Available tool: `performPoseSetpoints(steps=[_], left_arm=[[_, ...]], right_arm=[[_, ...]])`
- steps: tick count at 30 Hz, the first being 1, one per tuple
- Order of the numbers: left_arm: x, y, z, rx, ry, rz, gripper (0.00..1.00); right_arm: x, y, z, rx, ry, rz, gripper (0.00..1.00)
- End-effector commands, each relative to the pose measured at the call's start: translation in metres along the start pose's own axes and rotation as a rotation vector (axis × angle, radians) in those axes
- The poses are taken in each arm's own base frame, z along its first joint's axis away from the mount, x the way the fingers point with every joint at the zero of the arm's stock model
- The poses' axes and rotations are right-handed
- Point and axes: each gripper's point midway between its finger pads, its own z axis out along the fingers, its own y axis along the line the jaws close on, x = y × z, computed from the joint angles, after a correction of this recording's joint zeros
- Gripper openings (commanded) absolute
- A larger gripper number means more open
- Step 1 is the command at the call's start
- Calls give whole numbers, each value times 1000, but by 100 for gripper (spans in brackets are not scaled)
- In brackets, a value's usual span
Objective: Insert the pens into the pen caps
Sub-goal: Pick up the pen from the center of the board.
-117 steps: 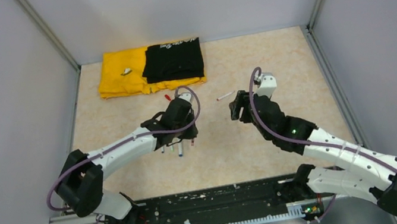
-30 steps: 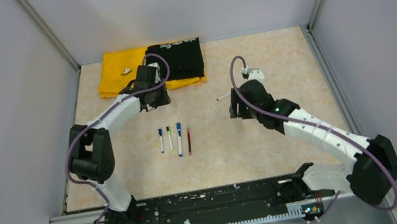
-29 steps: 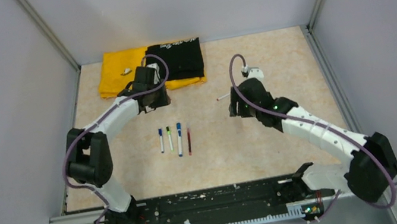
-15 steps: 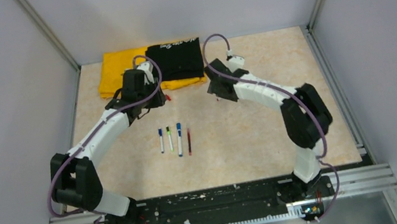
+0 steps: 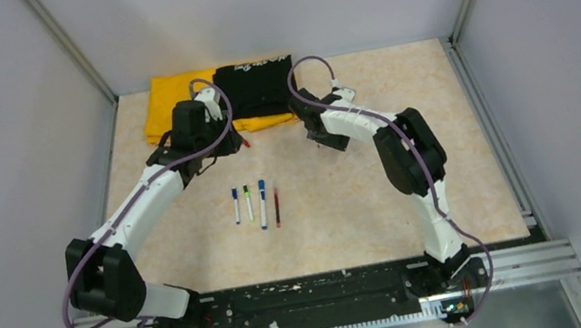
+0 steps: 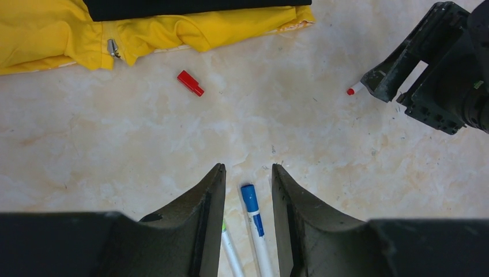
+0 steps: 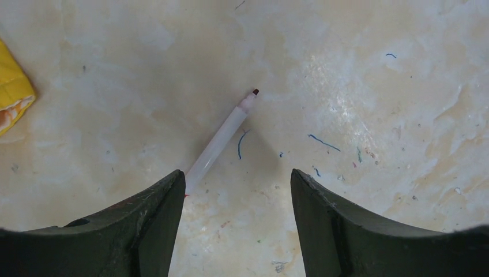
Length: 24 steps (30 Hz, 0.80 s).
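Observation:
Four capped pens (image 5: pixel 256 204) lie in a row at mid-table: blue, green, blue and a maroon one. The blue-capped one (image 6: pixel 254 216) and a green one (image 6: pixel 230 251) show below my left gripper (image 6: pixel 248 170), which hovers open and holds nothing. A loose red pen cap (image 6: pixel 190 83) lies beyond it, near the yellow cloth. An uncapped white pen (image 7: pixel 222 138) lies slanted on the table, its near end by the left finger of my open right gripper (image 7: pixel 237 176). In the left wrist view this pen's red end (image 6: pixel 353 89) pokes out beside the right gripper (image 6: pixel 438 69).
A folded yellow cloth (image 5: pixel 173 112) with a black cloth (image 5: pixel 256 88) on it lies at the back of the table. Grey walls close in the left, right and back. Ink marks dot the table around the white pen.
My right arm has swung left and back, so its gripper now hangs over the white pen. My left gripper has drifted slightly left and back from the pen row.

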Motion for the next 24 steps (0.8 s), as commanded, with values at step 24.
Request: performPoseSetpoints(steps=[24], left_arm=[[-3, -10, -3, 49, -16, 5, 41]], right_arm=[[-12, 4, 24, 0, -11, -49, 32]])
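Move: The white pen lies on the board about 3 cm ahead of the right hand, roughly level sideways and some 3 cm below; it runs crosswise, dark tip to the right. From this hand the red cap is about 22 cm left and 6 cm farther out, and the laid-out red pen about 16 cm left and 15 cm back. From the left hand the white pen lies about 22 cm right, 6 cm ahead and 16 cm below. The right hand eases forward and down onto the white pen, about 2 cm each way, dipping slightly to the right first and coming back left, with the wrist's tilt nearly unchanged. Its fingers start well open and, mostly once the hand is almost down, narrow around the middle of the barrel to roughly half their starting gap; a firm pinch can't yet be seen. ##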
